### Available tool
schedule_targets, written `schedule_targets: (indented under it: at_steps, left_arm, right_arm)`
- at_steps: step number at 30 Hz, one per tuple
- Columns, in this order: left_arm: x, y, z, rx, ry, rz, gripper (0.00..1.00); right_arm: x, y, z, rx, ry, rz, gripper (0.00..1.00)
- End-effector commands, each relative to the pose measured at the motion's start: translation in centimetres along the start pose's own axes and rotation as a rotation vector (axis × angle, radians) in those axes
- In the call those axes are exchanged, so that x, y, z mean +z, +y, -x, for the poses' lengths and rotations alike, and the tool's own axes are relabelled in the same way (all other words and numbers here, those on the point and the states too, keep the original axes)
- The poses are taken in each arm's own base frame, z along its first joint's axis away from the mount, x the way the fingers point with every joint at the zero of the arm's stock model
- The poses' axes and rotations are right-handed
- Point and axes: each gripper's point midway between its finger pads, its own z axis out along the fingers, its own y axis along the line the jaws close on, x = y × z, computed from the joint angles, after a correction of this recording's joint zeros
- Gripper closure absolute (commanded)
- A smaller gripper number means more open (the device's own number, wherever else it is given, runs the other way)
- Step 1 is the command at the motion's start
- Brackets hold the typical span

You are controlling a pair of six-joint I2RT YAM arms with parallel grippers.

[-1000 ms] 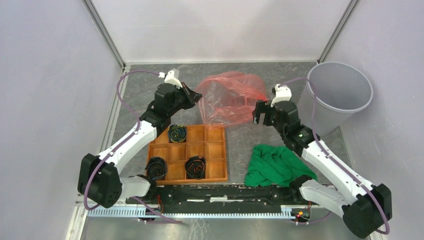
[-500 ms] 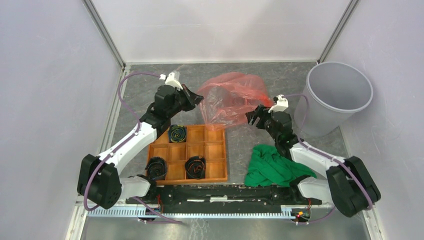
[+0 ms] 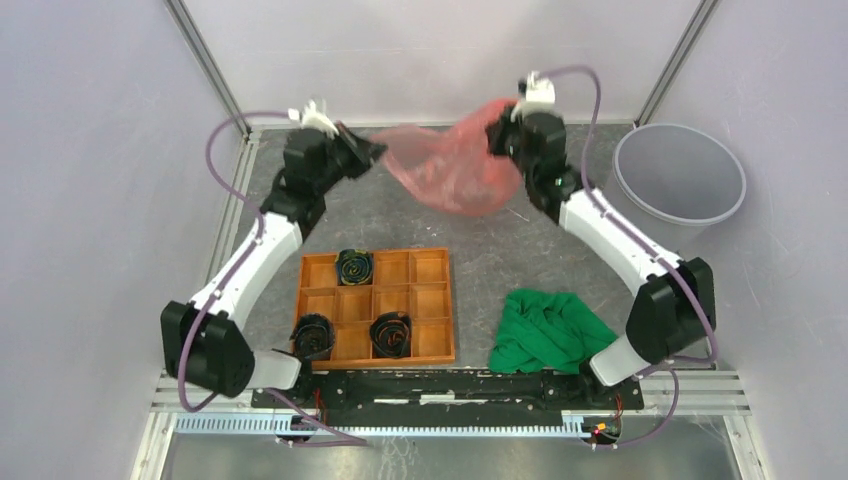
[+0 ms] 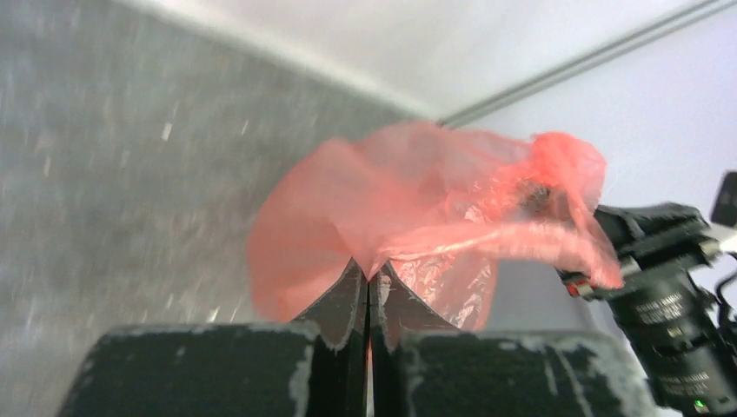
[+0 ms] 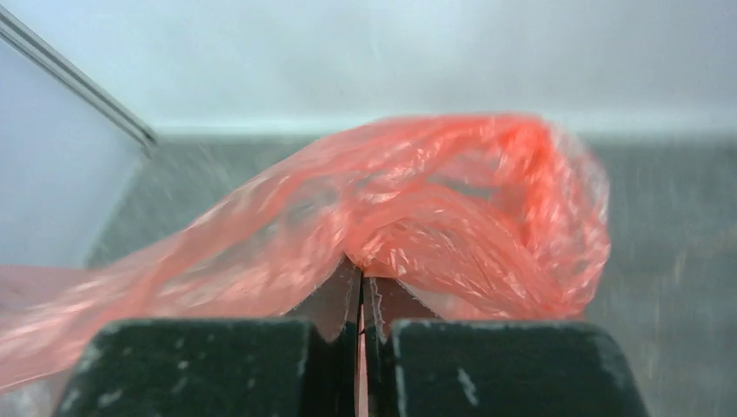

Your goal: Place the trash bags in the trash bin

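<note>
The red translucent trash bag (image 3: 452, 165) hangs in the air at the back of the table, stretched between both grippers. My left gripper (image 3: 374, 150) is shut on the bag's left edge; the film (image 4: 408, 217) is pinched at its tips (image 4: 368, 271). My right gripper (image 3: 498, 135) is shut on the bag's right edge, with film (image 5: 452, 200) bunched at its tips (image 5: 361, 271). The light grey trash bin (image 3: 680, 185) stands upright at the back right, to the right of the right gripper, and looks empty.
An orange wooden compartment tray (image 3: 425, 300) with dark rolled items sits at front centre-left. A green cloth (image 3: 548, 330) lies crumpled at front right. White walls and metal frame posts close in the back and sides.
Both arms have risen and reached toward the back. The bag has been lifted off the table and now hangs spread between the two grippers. The right gripper has taken hold of its right edge.
</note>
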Motion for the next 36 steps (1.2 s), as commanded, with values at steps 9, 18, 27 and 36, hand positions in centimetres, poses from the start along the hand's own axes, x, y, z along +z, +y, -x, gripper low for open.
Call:
schedule_targets:
  at_steps: [9,18,27,36]
  left_arm:
    - [-8.9,-11.2,11.7,0.161,-0.340,-0.281,0.98]
    - [-5.5,14.2,-7.4,0.043,0.120,0.334,0.98]
    - [-6.8,3.5,-1.9,0.073,0.066,0.027,0.98]
    - [-9.7,-2.1,5.1,0.153,-0.148,-0.036,0.98]
  right_arm:
    - [-9.9,11.8,15.5,-0.248,-0.374,0.426,0.99]
    - [-2.5,5.8,-10.9,-0.315,0.317,0.349,0.99]
    - [-5.2,9.8,-5.9,-0.424,0.316,0.389,0.99]
    - [-7.3,12.7,3.7,-0.395,0.052,0.431,0.99]
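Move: The trash bag is held between both hands: its middle lies about 12 cm to the right of the left hand, level with it, and about 6 cm to the left of the right hand and 3 cm back, some 4 cm lower than either. The trash bin stands about 28 cm right of the right hand, 9 cm back. The wooden tray is about 24 cm back from the left hand, 2 cm left, far below. The trash bag, still pinched in both shut grippers, is shaken out: both hands whip it up about 20 cm, swing it down to well below the start, then raise it again, drifting left and back. Fingertips tip up, down and up with the strokes; the right hand also turns some 30 degrees counter-clockwise and closes in on the left. ##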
